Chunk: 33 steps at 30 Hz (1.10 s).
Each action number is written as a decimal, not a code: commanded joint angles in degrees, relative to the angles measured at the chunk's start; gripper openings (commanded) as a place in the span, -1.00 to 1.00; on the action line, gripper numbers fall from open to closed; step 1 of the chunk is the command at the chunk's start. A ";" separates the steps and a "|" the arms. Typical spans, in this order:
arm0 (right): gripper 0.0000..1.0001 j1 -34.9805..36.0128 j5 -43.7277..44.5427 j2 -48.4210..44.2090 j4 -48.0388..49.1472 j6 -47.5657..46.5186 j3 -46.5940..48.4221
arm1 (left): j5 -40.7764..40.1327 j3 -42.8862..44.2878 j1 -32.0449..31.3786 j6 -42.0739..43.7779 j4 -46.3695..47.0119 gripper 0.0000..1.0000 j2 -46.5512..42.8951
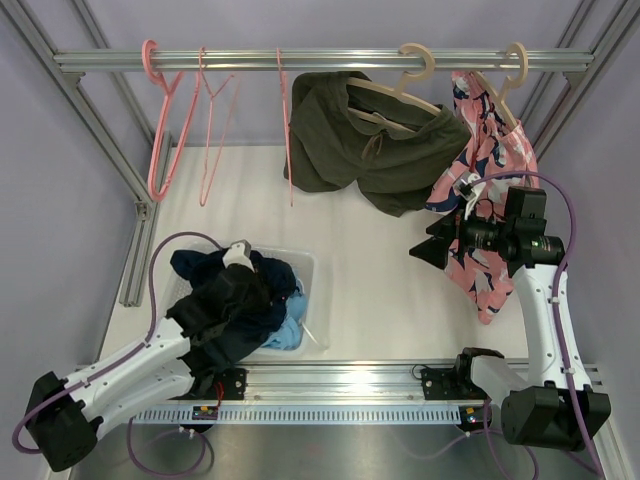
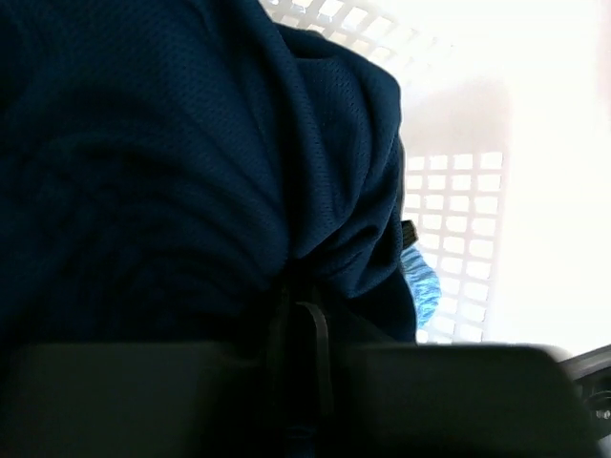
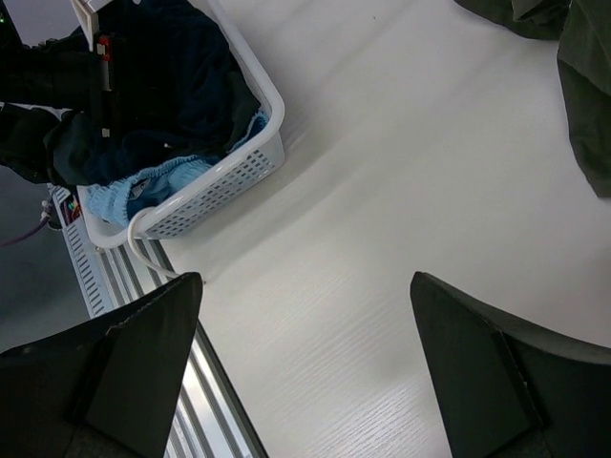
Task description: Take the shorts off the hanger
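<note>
Deep navy shorts (image 1: pixel 212 270) lie piled in the white basket (image 1: pixel 308 262), over a light sky-blue pair (image 1: pixel 288 332). My left gripper (image 1: pixel 236 296) is down in that pile. In the left wrist view its fingers (image 2: pixel 304 315) stand almost together, with folds of the navy fabric (image 2: pixel 191 143) gathered between them and a bit of sky-blue cloth (image 2: pixel 420 286) beside them. My right gripper (image 1: pixel 426 250) hovers open above bare table, in front of the pink patterned pair; its fingers (image 3: pixel 143 353) hold nothing. The right wrist view also shows the basket (image 3: pixel 239 172) with both pairs.
Three empty pink hangers (image 1: pixel 160 120) hang at the rail's left. Olive-green shorts (image 1: pixel 380 145) and a pink patterned pair (image 1: pixel 487 200) hang on wooden hangers at the right. Metal frame posts stand on both sides, and a slotted rail (image 1: pixel 330 380) runs along the near edge.
</note>
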 commanded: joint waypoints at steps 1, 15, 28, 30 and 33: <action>0.98 -0.31 -0.34 0.21 -0.37 -1.89 -0.02 | 1.92 -1.99 0.03 -2.74 -2.15 -0.45 -2.51; 0.99 -0.31 13.18 -0.75 -7.49 -6.02 6.74 | 3.33 20.33 -0.06 20.54 -12.26 0.98 -10.16; 0.99 -0.31 33.39 -2.60 -11.79 4.16 19.13 | 5.88 35.63 -0.06 26.52 -12.97 0.98 -11.04; 0.99 -0.31 38.74 -3.48 -11.27 5.84 19.66 | 5.53 37.03 -0.06 26.88 -12.35 0.98 -11.04; 0.99 -0.31 42.19 -4.88 -9.25 7.86 19.58 | 5.35 38.27 -0.06 27.67 -11.56 0.98 -10.43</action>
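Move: The white basket's middle lies about 6 cm left of the left hand, 4 cm back and 4 cm lower; the bulk of the navy shorts held in it is some 7 cm left and 2 cm back, level in height, and the light blue shorts 6 cm right, 8 cm back, slightly lower. From the right hand, the basket is about 44 cm left, 8 cm back and 21 cm below; the green shorts hang 19 cm ahead, 12 cm left, a bit higher, the pink shorts 11 cm ahead, 12 cm right, level. Almost straight up out of the basket goes the left hand, about 26 cm: its fingers first spread wide and let go of the navy shorts, then the wrist tips its fingers up some 35 degrees as it leaves. The empty, open right hand dips slightly, then draws right and up towards the pink shorts, roughly 10 cm, swinging clockwise. ##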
